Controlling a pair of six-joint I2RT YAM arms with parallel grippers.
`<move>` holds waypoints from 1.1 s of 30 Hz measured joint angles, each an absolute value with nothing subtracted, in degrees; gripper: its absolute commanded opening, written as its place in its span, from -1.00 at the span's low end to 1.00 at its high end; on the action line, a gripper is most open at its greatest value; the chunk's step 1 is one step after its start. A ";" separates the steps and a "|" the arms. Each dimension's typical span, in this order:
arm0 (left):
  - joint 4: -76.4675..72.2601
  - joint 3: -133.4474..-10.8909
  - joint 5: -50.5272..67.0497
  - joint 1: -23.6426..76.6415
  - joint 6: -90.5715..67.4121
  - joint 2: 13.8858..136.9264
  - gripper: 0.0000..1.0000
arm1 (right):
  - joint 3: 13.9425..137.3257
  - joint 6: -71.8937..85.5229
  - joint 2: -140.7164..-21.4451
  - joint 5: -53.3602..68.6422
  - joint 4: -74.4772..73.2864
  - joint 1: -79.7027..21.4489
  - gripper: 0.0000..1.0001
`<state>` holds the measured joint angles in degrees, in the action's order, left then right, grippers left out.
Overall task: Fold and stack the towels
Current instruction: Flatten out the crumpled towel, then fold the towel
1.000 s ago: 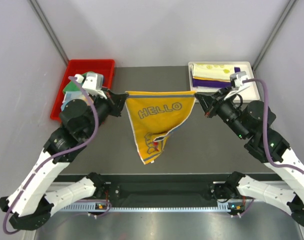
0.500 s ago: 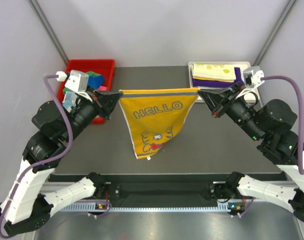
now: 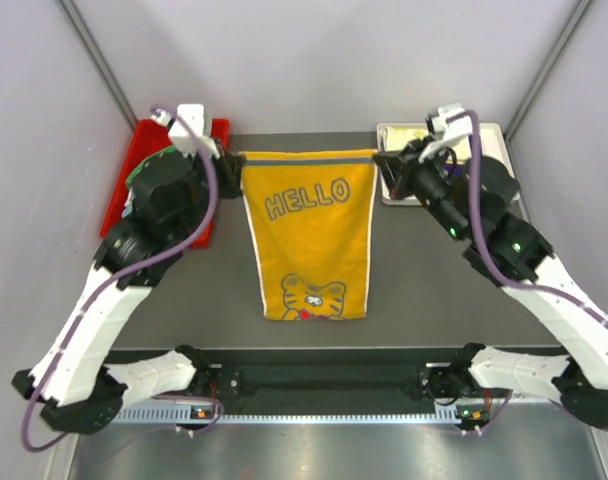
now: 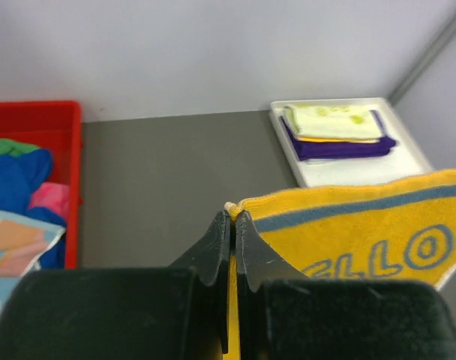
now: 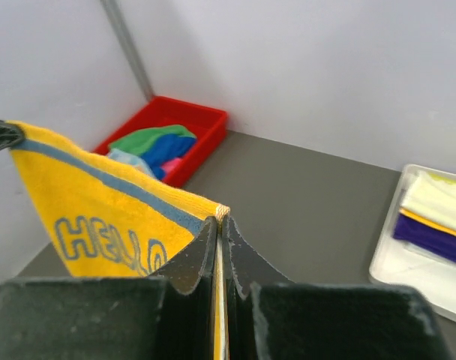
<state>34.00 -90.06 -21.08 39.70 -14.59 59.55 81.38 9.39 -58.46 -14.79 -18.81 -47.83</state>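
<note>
A yellow towel (image 3: 309, 235) with blue "HELLO" lettering and a tiger picture hangs spread flat between my two arms above the dark table. My left gripper (image 3: 232, 160) is shut on its top left corner, seen pinched between the jaws in the left wrist view (image 4: 233, 215). My right gripper (image 3: 381, 160) is shut on the top right corner, shown likewise in the right wrist view (image 5: 221, 218). Folded towels (image 4: 334, 131), pale yellow over purple, lie stacked in the white tray (image 3: 389, 190). Loose towels (image 4: 22, 195) in green, blue, pink and orange fill the red bin (image 3: 119, 205).
The red bin (image 5: 202, 120) stands at the table's back left and the white tray (image 5: 397, 262) at the back right. Grey walls close in the back and both sides. The towel's lower edge hangs near the table's front edge (image 3: 314, 345).
Both arms rose and moved toward the back, pulling the towel's top edge taut. The towel, bunched to a point a second ago, now hangs flat and square with the tiger showing.
</note>
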 measured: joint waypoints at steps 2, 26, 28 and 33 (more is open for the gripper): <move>32.82 -90.08 -19.03 34.85 -14.59 63.92 -1.00 | 81.38 9.10 -61.91 -13.54 -17.47 -43.22 -1.00; 10.81 -106.56 -0.86 13.80 -18.98 117.49 -1.00 | 98.78 11.62 -112.27 4.12 1.37 -19.46 -1.00; 8.97 -102.80 -0.58 13.80 -19.38 116.60 -1.00 | 95.83 12.08 -111.07 4.64 2.92 -19.46 -1.00; 6.22 -90.11 2.39 14.06 -20.05 112.33 -1.00 | 82.52 13.72 -105.56 6.20 5.06 -19.51 -1.00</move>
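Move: The yellow towel hangs from its two top corners, one already pinched in each hand. The bare table it is taken to, between red bin and white tray, lies about 30 cm ahead, 8 cm right and 45 cm below the left hand; about 32 cm ahead, 14 cm left and 45 cm below the right. The bin is some 30 cm ahead and 30 cm left of the left hand, the tray roughly 35 cm ahead and 25 cm right of the right. The yellow towel is flung out over the table by both hands together: they sweep fast forward, some 30 cm, sinking about 20 cm on the way, then ease back a few centimetres towards the bases while still going down. Both wrists tip downwards by roughly 25 degrees, and the shut fingers keep their pinch on the corners. ##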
